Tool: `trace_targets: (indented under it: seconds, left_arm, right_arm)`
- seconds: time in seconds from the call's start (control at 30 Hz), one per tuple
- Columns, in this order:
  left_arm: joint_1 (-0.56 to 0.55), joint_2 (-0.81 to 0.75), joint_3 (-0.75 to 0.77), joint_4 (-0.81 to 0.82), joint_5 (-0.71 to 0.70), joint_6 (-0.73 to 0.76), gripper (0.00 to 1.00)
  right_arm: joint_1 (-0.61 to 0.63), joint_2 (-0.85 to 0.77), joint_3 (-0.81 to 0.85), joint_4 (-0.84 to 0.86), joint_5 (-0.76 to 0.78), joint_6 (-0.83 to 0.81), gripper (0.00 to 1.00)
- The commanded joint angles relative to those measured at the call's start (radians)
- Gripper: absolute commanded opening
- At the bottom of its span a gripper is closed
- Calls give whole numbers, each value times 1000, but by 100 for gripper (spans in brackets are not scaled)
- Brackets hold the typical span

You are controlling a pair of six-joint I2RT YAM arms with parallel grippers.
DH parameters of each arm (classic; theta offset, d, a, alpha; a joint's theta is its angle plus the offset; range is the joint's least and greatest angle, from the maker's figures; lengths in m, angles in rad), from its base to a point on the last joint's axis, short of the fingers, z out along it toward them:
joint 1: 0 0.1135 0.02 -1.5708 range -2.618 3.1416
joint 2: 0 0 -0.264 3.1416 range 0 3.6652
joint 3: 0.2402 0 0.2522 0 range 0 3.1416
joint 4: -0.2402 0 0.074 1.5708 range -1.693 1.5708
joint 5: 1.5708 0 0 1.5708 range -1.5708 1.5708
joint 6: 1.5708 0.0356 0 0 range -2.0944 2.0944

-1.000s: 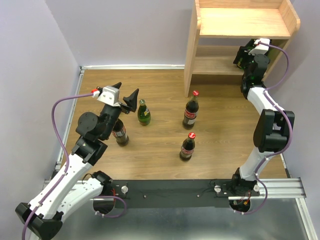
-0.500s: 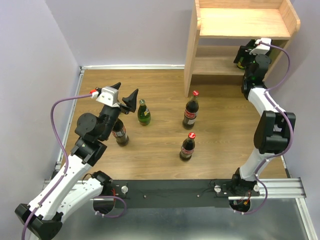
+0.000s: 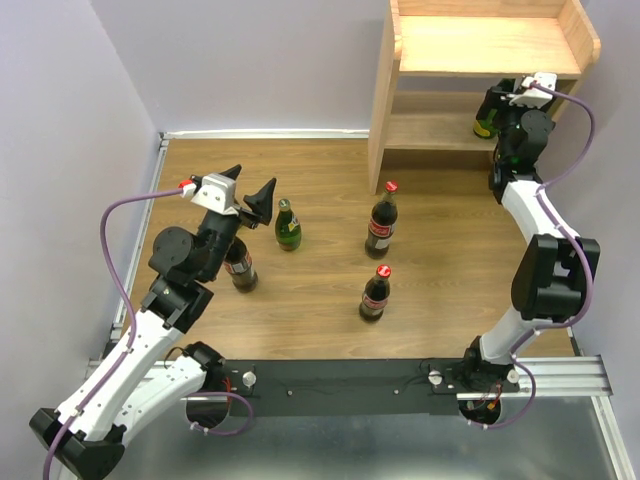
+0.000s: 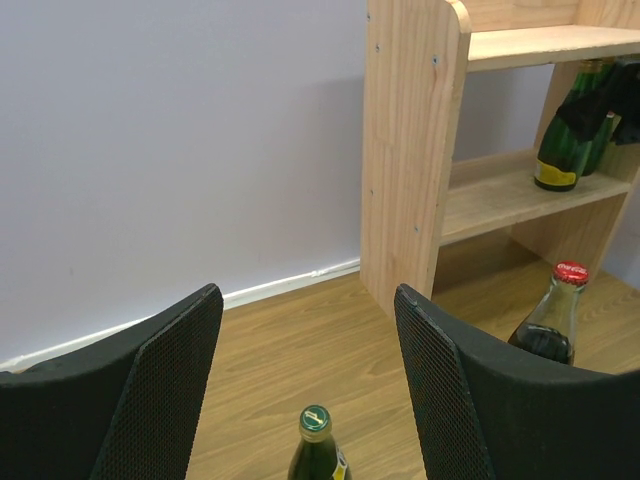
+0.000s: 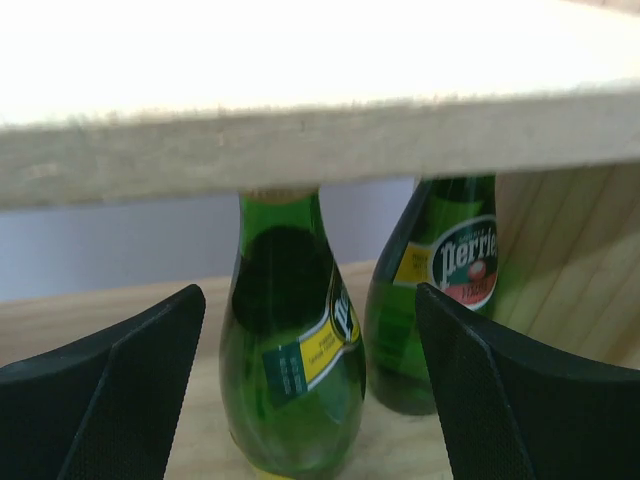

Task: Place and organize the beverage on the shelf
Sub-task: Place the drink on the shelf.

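Observation:
The light wood shelf (image 3: 480, 45) stands at the back right. On its lower tier stand two green glass bottles (image 5: 290, 370) (image 5: 440, 290). My right gripper (image 5: 310, 295) is open just in front of them, with the nearer bottle between its spread fingers, untouched. From above, that gripper (image 3: 492, 104) sits at the lower tier beside a green bottle (image 3: 483, 127). My left gripper (image 3: 252, 180) hangs open above the floor, close to a lone green bottle (image 3: 288, 226), whose cap (image 4: 315, 421) shows below its fingers. Two cola bottles (image 3: 382, 220) (image 3: 375, 294) stand mid-floor; a third (image 3: 240, 268) is partly hidden by the left arm.
The shelf's side panel (image 4: 410, 150) rises right of the left gripper's line of sight. Purple walls close the back and left. The top board's front edge (image 5: 320, 140) overhangs the right gripper. The black base rail (image 3: 340, 380) runs along the near edge.
The right gripper opened wider and its wrist shifted a little to the right at the lower tier. The left arm and the floor bottles have not moved.

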Motion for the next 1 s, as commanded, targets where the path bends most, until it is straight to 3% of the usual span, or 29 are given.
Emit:
trace_targets:
  seconds: [0.0,0.53,0.8,0.97]
  left_arm:
    - [4,-19,-11,13,-6,-2,77]
    - [4,-25,-10,15,16,-9,77]
    - [4,-7,18,-2,54,-10,77]
    - [4,34,79,-66,96,-15,77]
  right_arm:
    - [-5,-50,-39,20,-20,-8,91]
    - [-5,-185,-158,23,-24,-36,91]
    - [-5,-330,-273,9,-49,-60,91]
    - [-5,-452,-312,-184,-78,-79,91]
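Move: The green bottle I have just stood on the shelf is about 3 cm ahead of my open right hand, in line with it sideways, its middle some 4 cm lower. The other green bottle stands roughly 5 cm ahead and 7 cm to the right of that hand, also about 4 cm lower. The upper board's front edge runs some 7 cm above it and 2 cm back. From my left hand the just-placed bottle is about 31 cm ahead, 55 cm to the right and 9 cm lower. I back my right hand out of the shelf, away from the green bottle, about 9 cm towards my base, gathering speed towards the end. After a tiny dip it climbs only a centimetre or two. My fingers stay wide open and my wrist hardly turns. ##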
